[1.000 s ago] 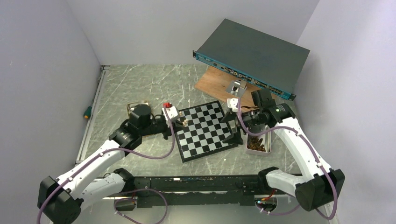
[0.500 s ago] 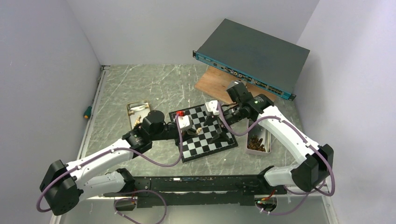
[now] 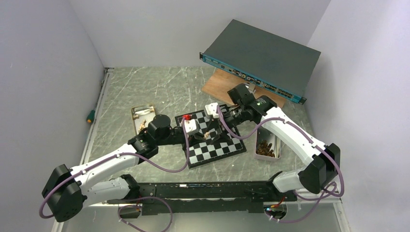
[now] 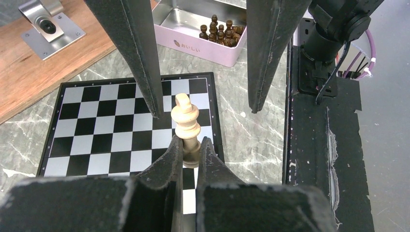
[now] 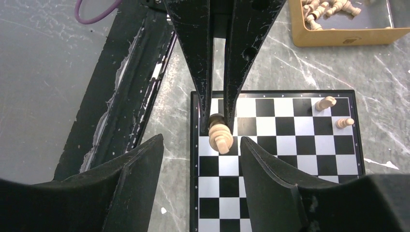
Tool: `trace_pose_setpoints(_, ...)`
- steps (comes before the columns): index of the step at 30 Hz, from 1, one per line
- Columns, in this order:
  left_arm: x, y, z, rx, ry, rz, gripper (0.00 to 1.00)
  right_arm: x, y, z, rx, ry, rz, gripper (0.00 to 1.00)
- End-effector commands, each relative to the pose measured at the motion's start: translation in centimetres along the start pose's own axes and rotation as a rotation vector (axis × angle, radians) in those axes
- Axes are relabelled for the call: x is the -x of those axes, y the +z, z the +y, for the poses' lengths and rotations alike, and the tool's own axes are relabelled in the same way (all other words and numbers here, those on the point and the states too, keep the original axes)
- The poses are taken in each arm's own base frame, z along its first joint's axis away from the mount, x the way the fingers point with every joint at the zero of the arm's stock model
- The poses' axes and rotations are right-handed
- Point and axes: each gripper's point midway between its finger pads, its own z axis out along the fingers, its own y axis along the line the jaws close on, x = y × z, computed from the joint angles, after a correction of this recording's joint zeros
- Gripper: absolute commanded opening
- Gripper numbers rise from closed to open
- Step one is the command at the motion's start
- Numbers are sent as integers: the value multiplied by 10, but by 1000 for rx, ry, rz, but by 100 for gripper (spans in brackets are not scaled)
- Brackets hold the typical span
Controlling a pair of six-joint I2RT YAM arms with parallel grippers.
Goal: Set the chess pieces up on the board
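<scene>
My left gripper (image 3: pixel 205 136) is shut on the lower stem of a light tan chess piece (image 4: pixel 185 125), holding it over the board (image 3: pixel 213 152) near one edge. My right gripper (image 3: pixel 216 129) is open and faces the left one. Its fingers (image 4: pixel 145 72) stand on either side of the piece's head without touching it. The piece also shows in the right wrist view (image 5: pixel 220 136), between my open right gripper (image 5: pixel 201 140). Two other light pieces (image 5: pixel 325 103) stand on the board (image 5: pixel 290 145) near its far corner.
A pink tin (image 3: pixel 256 151) of dark pieces (image 4: pixel 220 33) sits right of the board. A tan tin (image 5: pixel 348 36) of light pieces sits left of it (image 3: pixel 137 110). A wooden plank (image 3: pixel 220 83), a metal bracket (image 4: pixel 46 26) and a dark rack unit (image 3: pixel 261 53) lie behind. A screwdriver (image 3: pixel 90 116) lies far left.
My left gripper carried the light piece from the board's left edge to over the board. My right gripper swung left from beside the pink tin and now straddles the piece.
</scene>
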Motion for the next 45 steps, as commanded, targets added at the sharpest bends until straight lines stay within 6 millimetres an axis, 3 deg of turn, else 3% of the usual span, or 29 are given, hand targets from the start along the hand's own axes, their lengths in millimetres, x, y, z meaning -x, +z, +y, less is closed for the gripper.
trace_pose_setpoints(1,13,2,-5,-31,22,-50,0,21,-2,-7,-10,-45,-42,60)
trace_pose_setpoints(7,13,2,-5,-28,21,-47,0,18,1,-6,-4,-39,-39,45)
trace_pose_setpoints(14,16,1,-4,-22,18,-56,0,17,4,-8,-3,-36,-27,14)
trace_pose_setpoints(16,18,1,-3,-17,9,-54,5,16,4,-9,-5,-35,-24,4)
trace_pose_setpoints(17,19,0,-2,-8,1,-52,11,16,5,-9,-6,-32,-23,0)
trace_pose_setpoints(22,26,-11,7,76,-34,-44,52,17,3,-12,-27,8,-16,0)
trace_pose_setpoints(27,36,-47,19,193,-28,-32,97,14,2,-16,-52,70,-24,0)
trace_pose_setpoints(28,36,-55,23,226,-32,-17,99,12,2,-18,-59,84,-23,0)
trace_pose_setpoints(36,46,-130,65,508,1,53,100,-2,7,-59,-206,202,37,0)
trace_pose_setpoints(40,39,-145,89,592,8,56,100,-12,9,-89,-325,242,85,0)
trace_pose_setpoints(45,18,-165,126,785,-52,103,100,-17,29,-105,-386,226,167,0)
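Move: The held white chess piece stands about 1 cm ahead and 1 cm left of the right hand, between its open fingers; the left hand still grips its end, with the piece's middle some 2 cm to that hand's right. From the right hand, the board's centre is roughly 8 cm ahead, 1 cm right and 15 cm down; two set pieces stand about 14 ahead, 13 left and 16 ahead, 10 left. Right pinches the piece, left releases and retreats leftward, right carries it about 7 cm forward, sinking 5. ##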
